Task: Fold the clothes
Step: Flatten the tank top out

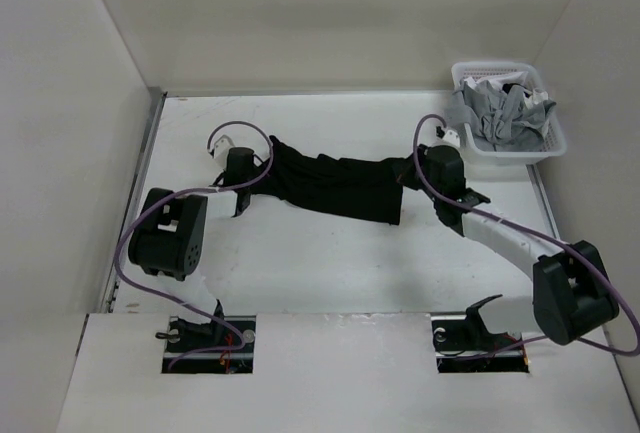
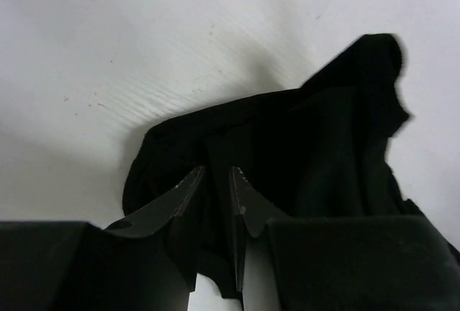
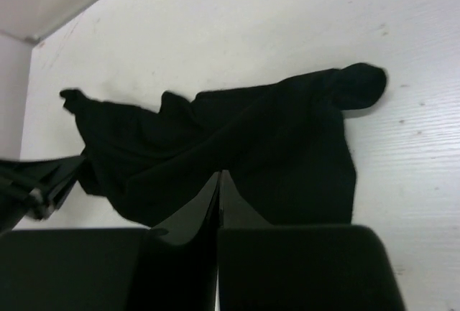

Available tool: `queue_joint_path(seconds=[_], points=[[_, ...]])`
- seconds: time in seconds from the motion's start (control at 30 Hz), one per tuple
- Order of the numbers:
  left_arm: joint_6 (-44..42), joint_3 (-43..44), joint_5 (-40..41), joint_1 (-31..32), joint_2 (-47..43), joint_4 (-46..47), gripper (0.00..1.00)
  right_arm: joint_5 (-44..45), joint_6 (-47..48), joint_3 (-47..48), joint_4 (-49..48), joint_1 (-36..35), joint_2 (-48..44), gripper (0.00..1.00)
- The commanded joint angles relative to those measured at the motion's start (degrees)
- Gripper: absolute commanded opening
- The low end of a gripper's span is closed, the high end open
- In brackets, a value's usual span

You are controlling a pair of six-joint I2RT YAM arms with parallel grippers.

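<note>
The clothes [image 1: 335,185] are one black T-shirt, bunched into a long band across the middle of the white table between my two grippers. My left gripper [image 1: 262,167] is at its left end. In the left wrist view the left gripper [image 2: 215,174] has its jaws a narrow gap apart, with a fold of the black shirt [image 2: 323,146] filling that gap. My right gripper [image 1: 410,176] is at the right end. In the right wrist view the right gripper [image 3: 219,174] has its jaws pressed together above the shirt.
A white basket [image 1: 510,156] with light grey and white garments [image 1: 500,118] stands at the back right corner. White walls close the table at the back and on both sides. The left arm's tip [image 3: 36,185] shows at the left of the right wrist view.
</note>
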State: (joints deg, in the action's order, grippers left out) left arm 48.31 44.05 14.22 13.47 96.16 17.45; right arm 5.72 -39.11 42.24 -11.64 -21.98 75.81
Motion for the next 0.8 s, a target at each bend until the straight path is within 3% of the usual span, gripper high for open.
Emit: queue_joint_path(seconds=[0.0, 0.3, 0.77], points=[[3.80, 1.30, -6.13, -1.91, 3.50, 6.97, 0.18, -2.02, 2.99, -0.14, -3.12, -3.02, 0.47, 0.00], [4.51, 0.95, -6.13, -3.33, 5.62, 8.91, 0.18, -3.61, 3.34, 0.30, -6.20, -6.63, 6.89, 0.01], [3.89, 2.35, -5.26, -3.33, 7.29, 8.39, 0.20, -3.96, 3.25, 1.00, -6.29, -7.51, 8.83, 0.04]])
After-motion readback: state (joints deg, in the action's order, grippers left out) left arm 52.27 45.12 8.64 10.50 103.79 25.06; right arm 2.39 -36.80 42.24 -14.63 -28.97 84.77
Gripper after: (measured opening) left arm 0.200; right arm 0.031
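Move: The right hand hangs, fingers shut, about 11 cm above the tank top's right end; the middle of its right half lies some 5 cm to the left, 2 cm back and 11 cm down. The far right corner is about 3 cm ahead and 3 cm to the right at the same depth, the laundry basket some 25 cm right and 13 cm ahead. The left hand has the tank top's left end about 2 cm right beneath it, the folded strap some 6 cm ahead and 4 cm right. Swinging off to its left and a little back, the right hand travels about 5 cm sideways in over the tank top's right half and sinks roughly as far, turning some 10 degrees counter-clockwise with its fingers kept practically shut and still above the fabric. The left hand drops quickly by about 2 cm onto the left end, then creeps 2 cm forward, its fingers staying slightly parted against the fabric while the right hand slows to a near stop. ##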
